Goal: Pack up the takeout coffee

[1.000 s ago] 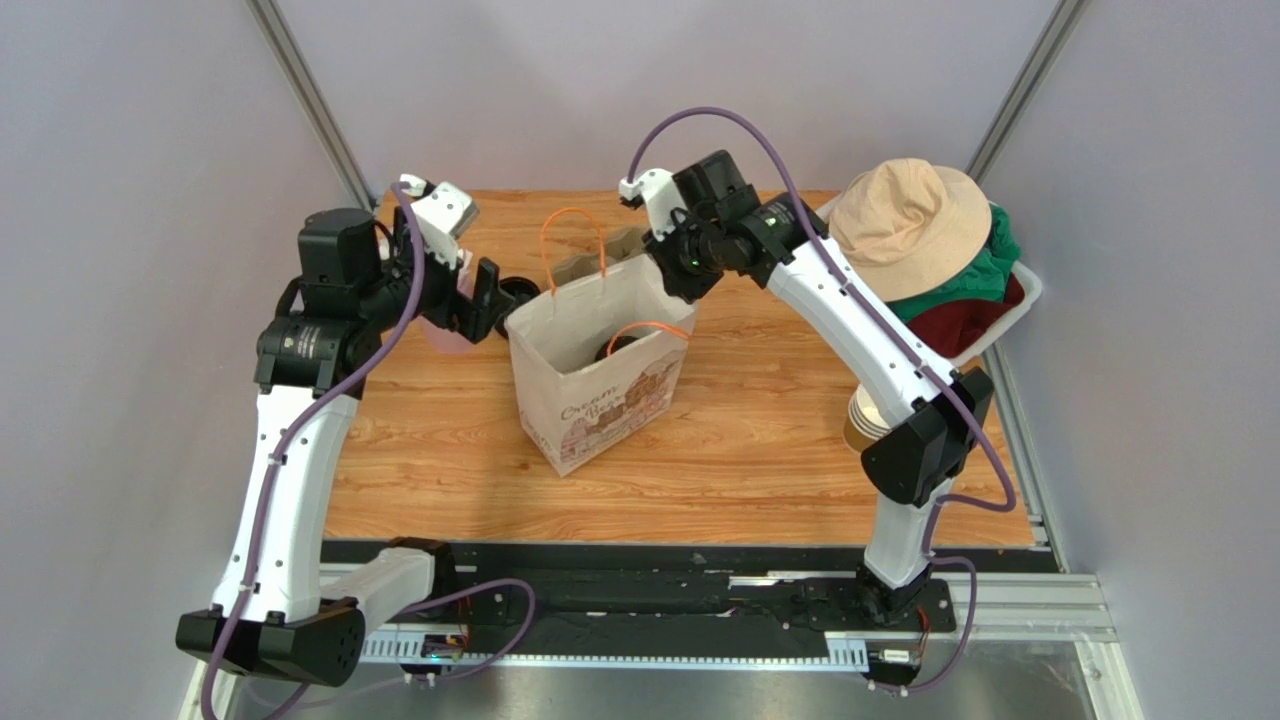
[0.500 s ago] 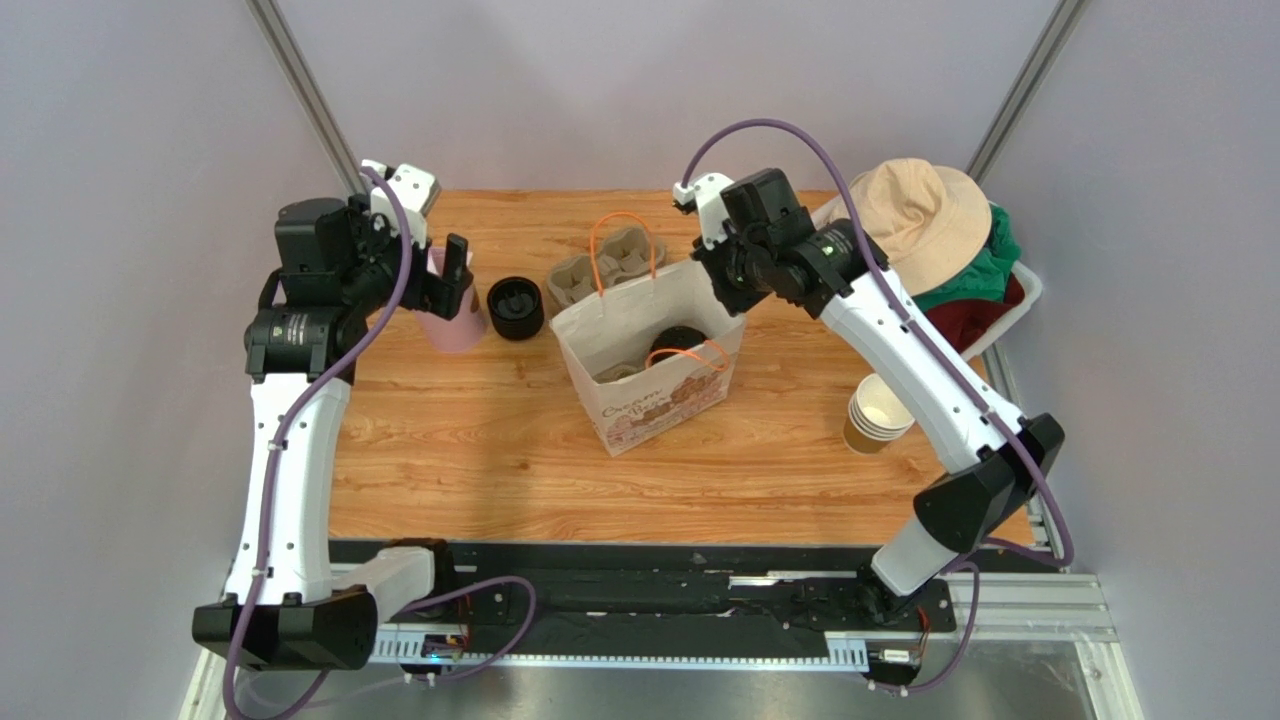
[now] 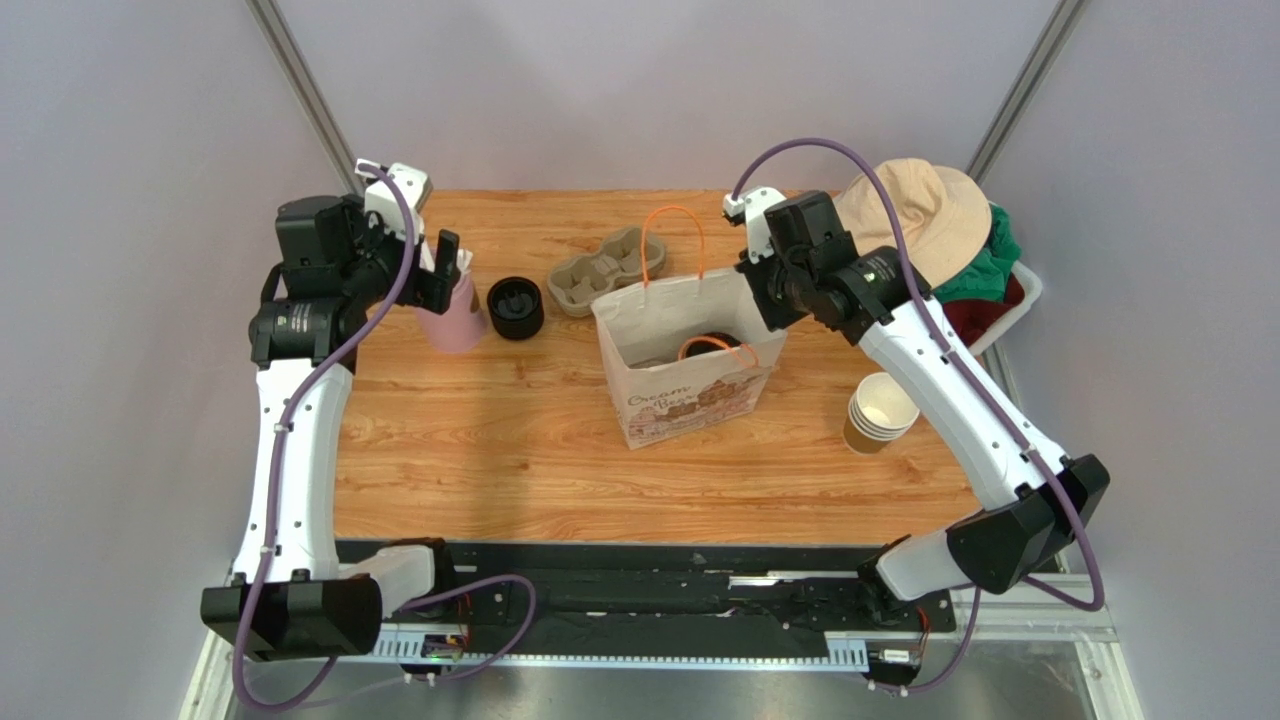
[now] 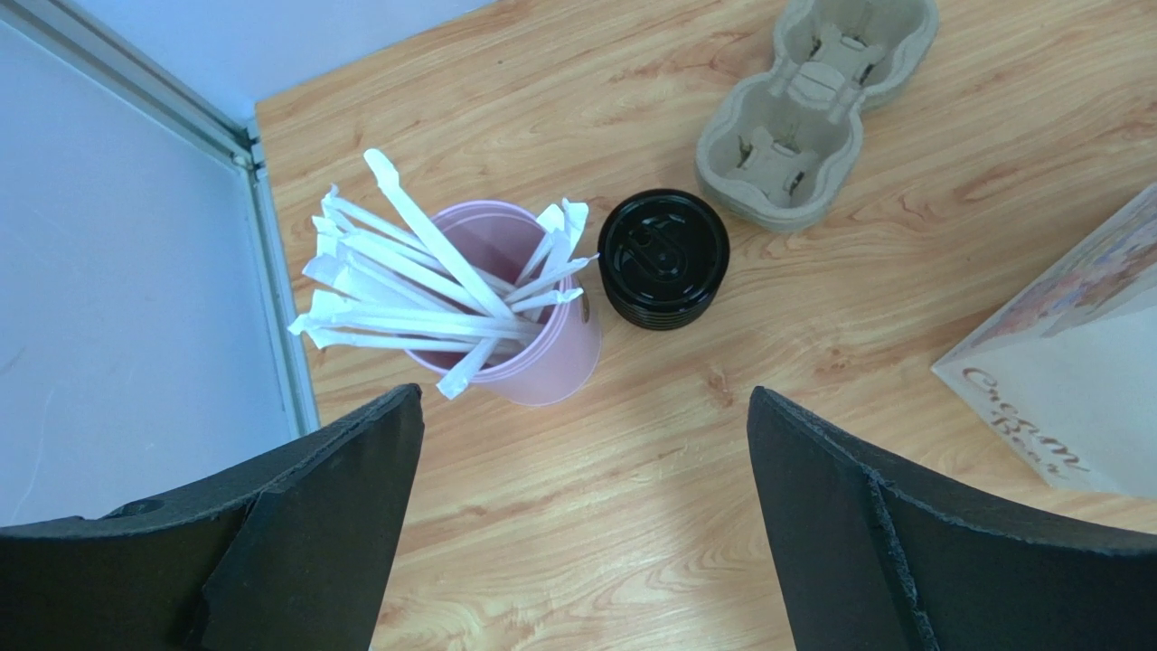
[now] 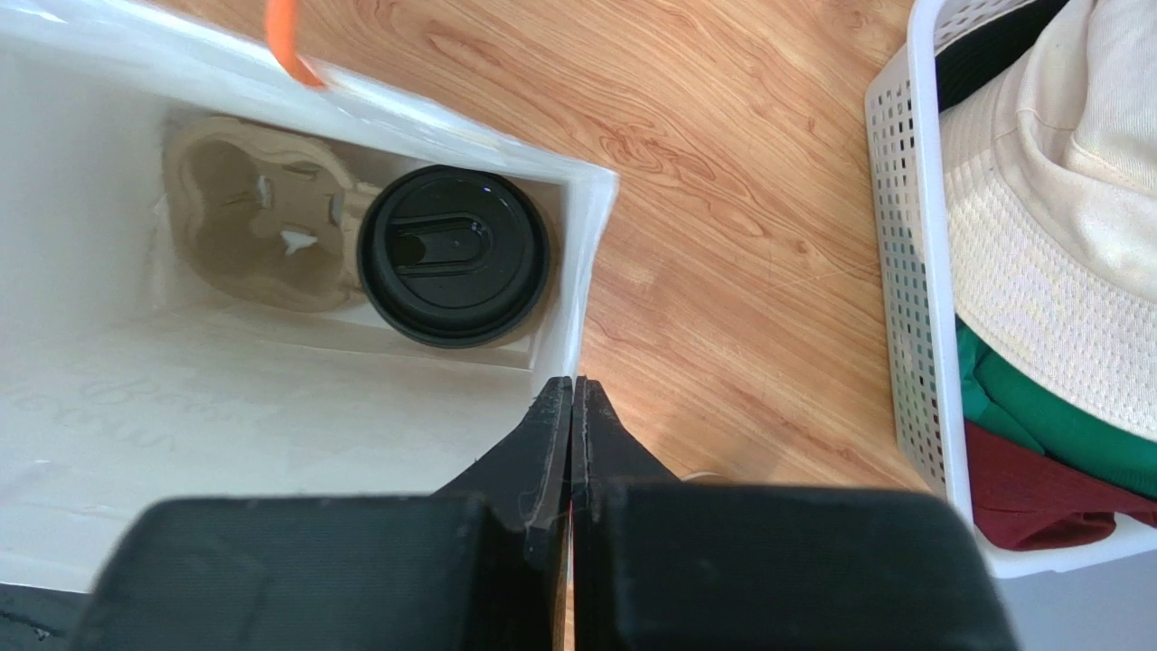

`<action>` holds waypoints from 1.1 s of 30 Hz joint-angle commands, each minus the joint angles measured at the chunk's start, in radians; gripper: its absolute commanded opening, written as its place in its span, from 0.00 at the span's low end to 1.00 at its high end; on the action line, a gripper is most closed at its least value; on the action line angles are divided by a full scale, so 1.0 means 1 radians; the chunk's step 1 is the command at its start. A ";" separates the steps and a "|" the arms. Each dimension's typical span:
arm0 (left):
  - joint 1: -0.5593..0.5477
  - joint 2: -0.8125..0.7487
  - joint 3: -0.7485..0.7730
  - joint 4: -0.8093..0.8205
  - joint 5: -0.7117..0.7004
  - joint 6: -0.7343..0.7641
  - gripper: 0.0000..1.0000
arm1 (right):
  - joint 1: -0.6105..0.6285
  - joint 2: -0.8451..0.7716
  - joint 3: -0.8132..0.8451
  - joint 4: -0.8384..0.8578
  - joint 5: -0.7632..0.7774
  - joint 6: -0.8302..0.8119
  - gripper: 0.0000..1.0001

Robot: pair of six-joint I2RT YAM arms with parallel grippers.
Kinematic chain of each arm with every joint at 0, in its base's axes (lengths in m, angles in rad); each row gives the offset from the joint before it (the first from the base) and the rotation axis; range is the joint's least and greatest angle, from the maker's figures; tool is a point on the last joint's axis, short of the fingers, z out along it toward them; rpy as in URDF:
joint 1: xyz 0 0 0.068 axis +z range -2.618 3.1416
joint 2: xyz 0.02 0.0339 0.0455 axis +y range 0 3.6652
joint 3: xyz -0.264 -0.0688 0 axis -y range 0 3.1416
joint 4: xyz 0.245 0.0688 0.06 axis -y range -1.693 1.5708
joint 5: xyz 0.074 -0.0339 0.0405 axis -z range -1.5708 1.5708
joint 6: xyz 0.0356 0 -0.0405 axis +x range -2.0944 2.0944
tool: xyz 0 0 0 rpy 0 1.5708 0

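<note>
The takeout coffee stands inside the white paper bag, and only its black lid shows, in one hollow of a pulp cup carrier on the bag's floor. From above, the lid is a dark disc in the bag's mouth. My right gripper is shut on the rim of the bag's right wall, at the bag's upper right corner. My left gripper hangs open and empty over the table's far left, above a pink cup.
A pink cup of white stirrers and a stack of black lids sit below the left gripper. An empty pulp carrier lies behind the bag. Lidless brown cups stand at the right. A white basket holds a hat and clothes.
My right gripper has moved to the right and drawn the bag along with it toward the table's middle. The left arm has pulled back left, away from the bag.
</note>
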 commanded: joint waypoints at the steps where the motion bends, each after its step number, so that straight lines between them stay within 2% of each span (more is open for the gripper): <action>1: 0.003 0.020 -0.005 0.036 -0.014 0.034 0.98 | -0.008 -0.053 -0.006 -0.018 0.004 0.013 0.00; 10: 0.006 0.084 -0.011 0.080 -0.003 0.034 0.98 | -0.010 -0.077 0.023 -0.038 -0.016 0.001 0.00; 13: 0.006 0.111 -0.031 0.117 0.016 0.055 0.97 | -0.007 -0.082 0.014 -0.034 -0.036 -0.016 0.18; 14: 0.006 0.120 -0.033 0.122 0.022 0.060 0.97 | -0.008 -0.086 0.014 -0.030 -0.039 -0.024 0.28; 17: 0.006 0.161 -0.028 0.148 0.039 0.074 0.95 | -0.023 -0.099 0.020 -0.023 -0.079 -0.042 0.44; 20: 0.004 0.204 -0.019 0.183 0.052 0.074 0.93 | -0.040 -0.122 0.026 -0.007 -0.146 -0.068 0.48; 26: 0.004 0.292 0.007 0.200 0.077 0.087 0.81 | -0.079 -0.191 0.015 0.031 -0.212 -0.120 0.49; 28: 0.006 0.279 -0.031 0.212 0.086 0.121 0.77 | -0.103 -0.211 0.006 0.040 -0.240 -0.131 0.50; 33: 0.007 0.246 -0.111 0.254 0.082 0.213 0.75 | -0.164 -0.255 -0.020 0.039 -0.318 -0.162 0.51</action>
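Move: The straws in the pink cup lie about 11 cm ahead of the left hand, 3 cm to its left and some 20 cm below; the black lids stand 12 cm ahead, 7 cm right, 30 cm below. The right hand still pinches the paper bag's right wall near the rim, bag's middle level with it, 10 cm left, 13 cm down. From that hand the capped coffee is 4 cm ahead, 7 cm left, and the cup stack 5 cm back, 15 cm right. The left hand sinks some 10 cm while reaching about 7 cm forward, towards the straws in the pink cup, tipping slightly down and narrowing its wide-open fingers to about three quarters. Meanwhile the right hand, still pinching the bag, eases back a little, opens its fingers halfway to let go, then rises clear, some 6 cm up in all, drifting back and right with a slight tilt upward. ##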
